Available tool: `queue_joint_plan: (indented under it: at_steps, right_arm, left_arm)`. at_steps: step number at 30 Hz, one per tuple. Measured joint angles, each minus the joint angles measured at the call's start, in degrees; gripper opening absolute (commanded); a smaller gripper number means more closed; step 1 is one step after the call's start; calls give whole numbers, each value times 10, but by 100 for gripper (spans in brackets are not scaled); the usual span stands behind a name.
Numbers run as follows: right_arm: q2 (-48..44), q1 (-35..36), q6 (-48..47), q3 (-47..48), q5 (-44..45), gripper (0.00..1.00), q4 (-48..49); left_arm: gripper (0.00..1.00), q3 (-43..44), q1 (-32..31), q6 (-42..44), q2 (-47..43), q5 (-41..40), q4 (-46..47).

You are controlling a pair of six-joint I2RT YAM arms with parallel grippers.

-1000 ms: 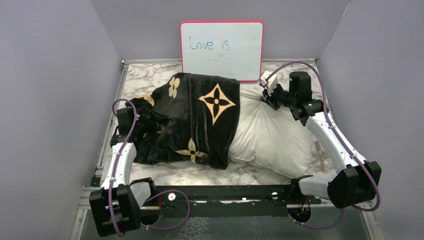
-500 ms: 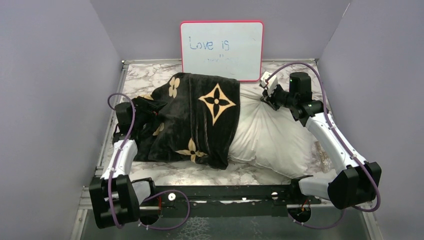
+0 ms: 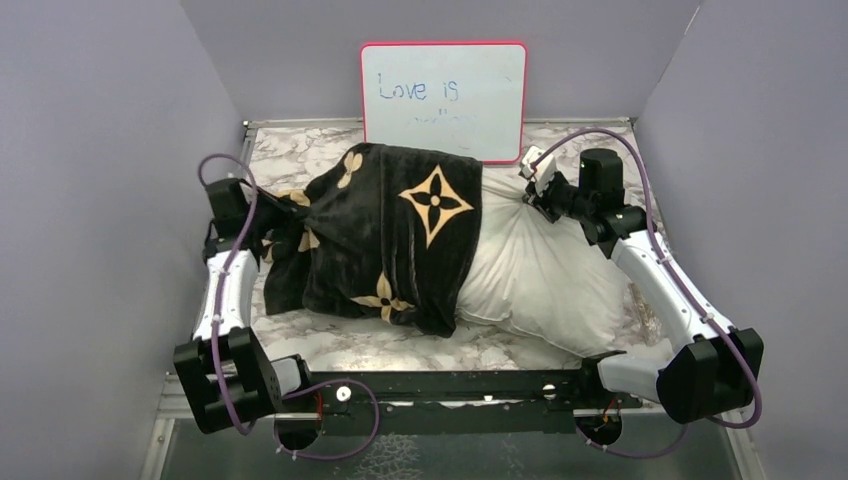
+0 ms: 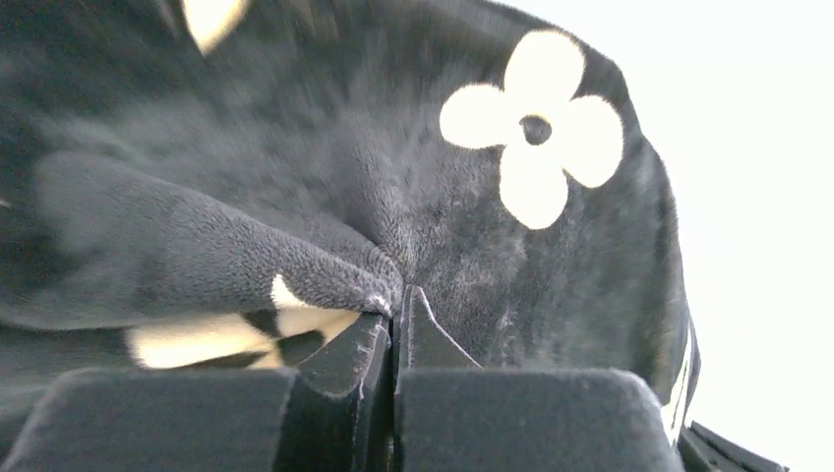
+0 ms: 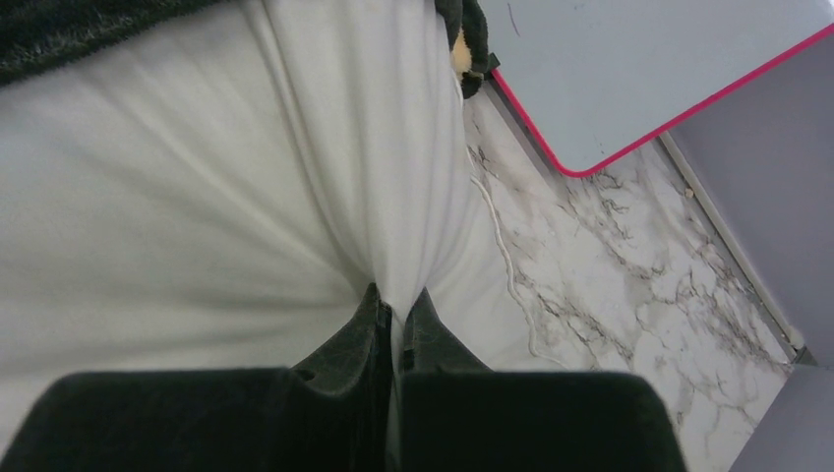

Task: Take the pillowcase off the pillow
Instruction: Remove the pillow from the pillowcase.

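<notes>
The black pillowcase [image 3: 400,240] with tan flowers covers the left half of the white pillow [image 3: 540,270], which lies across the table. My left gripper [image 3: 288,205] is at the pillowcase's left end, shut on a fold of the black velvety fabric [image 4: 325,265]; the folds run together at its tips [image 4: 398,300]. My right gripper [image 3: 527,180] holds the pillow near its far edge, shut on a pinch of white fabric [image 5: 393,236] that rises between the fingers [image 5: 398,300]. The pillow's covered left part is hidden.
A pink-framed whiteboard [image 3: 443,100] leans against the back wall just behind the pillow and shows in the right wrist view as well [image 5: 639,69]. Marble tabletop [image 3: 300,150] shows around the pillow. Purple walls enclose left, right and back.
My left gripper has gone from open to shut on the pillowcase and moved left and back, drawing the case's left end with it. The right arm has barely moved.
</notes>
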Motion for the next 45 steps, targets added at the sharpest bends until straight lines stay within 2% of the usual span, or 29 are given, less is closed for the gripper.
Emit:
queue_joint_plan:
  at_steps: [4,6,12,13,14,16,18,22,25,29,37,39,42,45]
  right_arm:
    - [-3,0,-2,-4,11,1,6]
    - [-2,0,-2,-4,12,1,7]
    - [-2,1,-3,-4,12,1,8]
    - [-2,2,-3,-4,12,1,8]
    - [-2,2,-3,-4,11,3,8]
    - [-2,2,-2,-4,9,17,8]
    - [-2,1,2,-2,5,31,6]
    - [2,-6,30,24,-19,47,2]
    - [1,-8,73,51,-38,61,8]
    - [-2,-10,177,89,-52,72,26]
    - [-6,-10,469,151,-39,70,26]
    - [-13,-11,530,143,-80,70,25]
    - [-55,-11,616,67,-172,67,43]
    - [-99,-2,641,-5,-244,66,3]
  left_arm:
    - [0,115,87,81,-25,-55,-96]
    - [0,141,124,105,-37,-66,-125]
    - [0,152,143,155,-36,-87,-202]
    - [8,152,143,160,-36,-90,-210]
    - [23,152,143,165,-36,-90,-213]
    - [47,152,143,179,-35,-88,-217]
    - [59,152,146,197,-32,-85,-217]
    - [70,152,144,221,-26,-76,-222]
    - [71,167,93,231,-30,-94,-236]
    - [71,201,-12,236,-50,-118,-238]
    - [71,190,-183,242,-97,-120,-225]
    - [71,166,-229,240,-106,-120,-214]
    - [71,146,-302,237,-109,-122,-209]
    - [71,135,-365,242,-118,-132,-202]
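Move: The left hand already pinches the closed end of the pillowcase. The middle of the case lies some 15 cm to that hand's right, 5 cm back and 6 cm lower; the big star flower is about 24 cm to its right and 1 cm farther out. The right hand still grips the far side of the bare pillow, whose middle lies about 10 cm back, 2 cm right and 10 cm below; the mouth of the case is roughly 10 cm to its left, 9 cm back and 8 cm lower. Leftward and upward the left hand tugs the held pillowcase end, about 11 cm across, while the right hand stays put gripping the pillow. Then both open and let go: the left swings back right some 25 cm, rising and turning clockwise to hover over the case; the right lifts off about 13 cm, then draws back, somewhat left and down over the pillow, rolling and tipping down. ##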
